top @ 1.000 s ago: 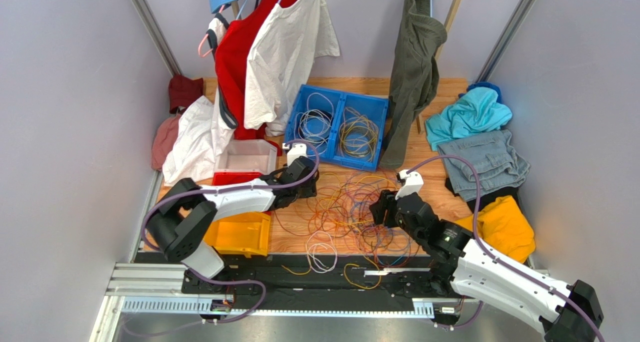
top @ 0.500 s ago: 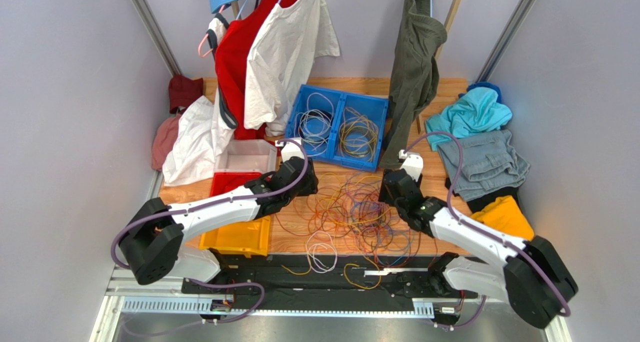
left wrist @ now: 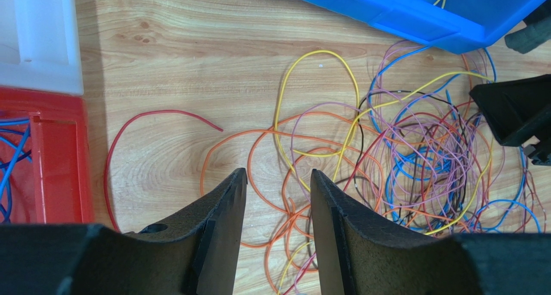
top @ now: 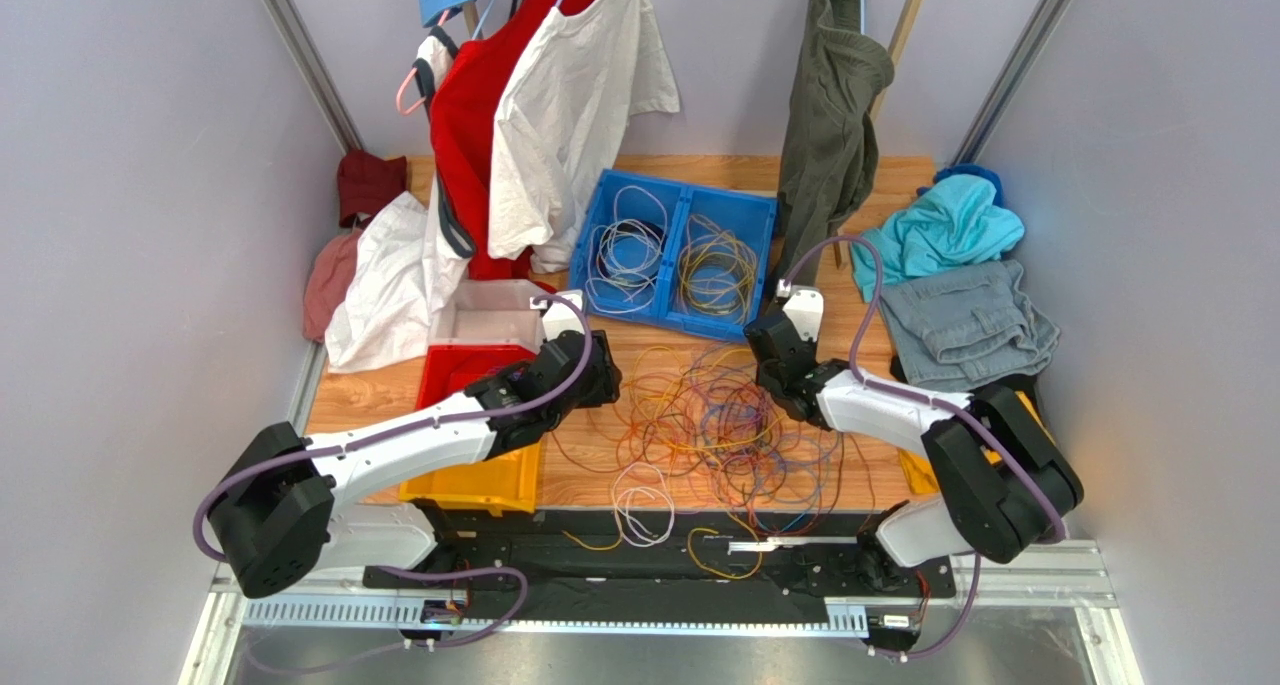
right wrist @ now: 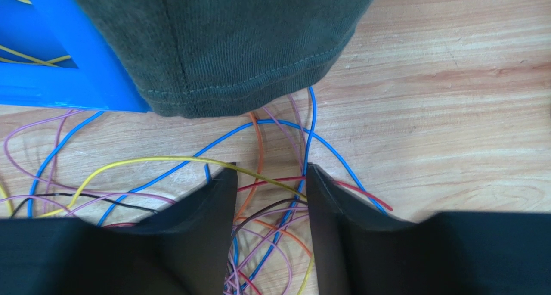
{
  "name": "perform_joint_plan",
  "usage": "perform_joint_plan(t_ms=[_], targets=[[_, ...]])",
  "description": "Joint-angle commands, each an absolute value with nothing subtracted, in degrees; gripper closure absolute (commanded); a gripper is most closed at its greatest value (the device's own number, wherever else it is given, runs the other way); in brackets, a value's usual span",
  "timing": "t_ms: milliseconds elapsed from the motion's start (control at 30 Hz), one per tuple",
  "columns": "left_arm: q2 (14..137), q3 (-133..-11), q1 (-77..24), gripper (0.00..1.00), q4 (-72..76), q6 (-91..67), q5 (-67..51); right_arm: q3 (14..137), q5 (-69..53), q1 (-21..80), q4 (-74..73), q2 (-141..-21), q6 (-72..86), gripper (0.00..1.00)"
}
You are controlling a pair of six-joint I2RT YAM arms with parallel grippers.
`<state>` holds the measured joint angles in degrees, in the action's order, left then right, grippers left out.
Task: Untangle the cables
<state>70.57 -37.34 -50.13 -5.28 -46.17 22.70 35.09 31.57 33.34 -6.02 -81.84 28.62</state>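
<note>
The cables (top: 706,415) lie in a loose tangle of orange, purple, blue, yellow and red strands on the wooden table between both arms. My left gripper (top: 597,370) hovers at the tangle's left edge. In the left wrist view it (left wrist: 278,174) is open above orange loops (left wrist: 259,179), with nothing gripped. A single red cable (left wrist: 155,113) curves apart to the left. My right gripper (top: 771,358) is at the tangle's far right corner. Its jaws (right wrist: 270,172) stand open, with yellow, red and blue strands (right wrist: 311,114) running between the fingers, none pinched.
A blue bin (top: 759,265) behind the tangle holds coiled wires. A dark green garment (right wrist: 226,43) hangs just ahead of my right gripper. White (top: 489,313), red (left wrist: 58,159) and yellow (top: 481,483) bins sit at the left. Clothes (top: 962,318) pile at the right. A white loop (top: 643,505) lies near the front edge.
My right gripper has moved away from the arm bases to the tangle's far right corner, by the blue bin and green garment. My left gripper has risen a little. Both stay open.
</note>
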Motion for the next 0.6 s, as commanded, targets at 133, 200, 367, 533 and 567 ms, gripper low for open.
perform_joint_plan(t_ms=[133,200,367,533,567], targets=[[67.0,-36.5,-50.4,0.50,-5.0,-47.5,24.4,37.3,34.7,33.0,-4.0,-78.5,28.6,1.00],[65.6,-36.0,-50.4,0.51,-5.2,-47.8,24.9,36.5,34.5,34.3,-4.7,-73.2,28.4,1.00],[60.5,-34.8,-50.4,0.51,-6.0,-48.5,26.1,36.0,28.4,39.2,-8.6,-53.9,27.7,1.00],[54.0,-33.8,-50.3,0.51,-4.1,-45.7,25.3,47.3,16.2,42.1,-16.4,-40.0,25.7,1.00],[51.3,-33.1,-50.3,0.51,-2.0,-45.1,24.8,52.9,14.5,42.3,-18.3,-40.4,25.5,1.00]])
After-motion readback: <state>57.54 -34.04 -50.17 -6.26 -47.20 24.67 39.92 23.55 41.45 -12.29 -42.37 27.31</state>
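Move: The yellow cable's strand runs between the right hand's half-open fingertips, at most about 1 cm ahead and 1 cm below. The cable tangle is heaped some 7 cm back and 5 cm to the left. The blue box's middle lies about 15 cm ahead and 14 cm left, and the trouser leg's hem hangs roughly 5 cm straight ahead, a little higher. From the left hand the strand is about 21 cm to the right, 3 cm ahead and 8 cm below. The yellow strand is pinched as the right fingers shut fully on it almost in place; then the right hand pulls it up fast out of the tangle, some 21 cm, drifting left and back a little while tipping fingers-up by nearly 30 degrees and rolling its left side up. The left hand, half open and empty, rises about 5 cm, edging left. ##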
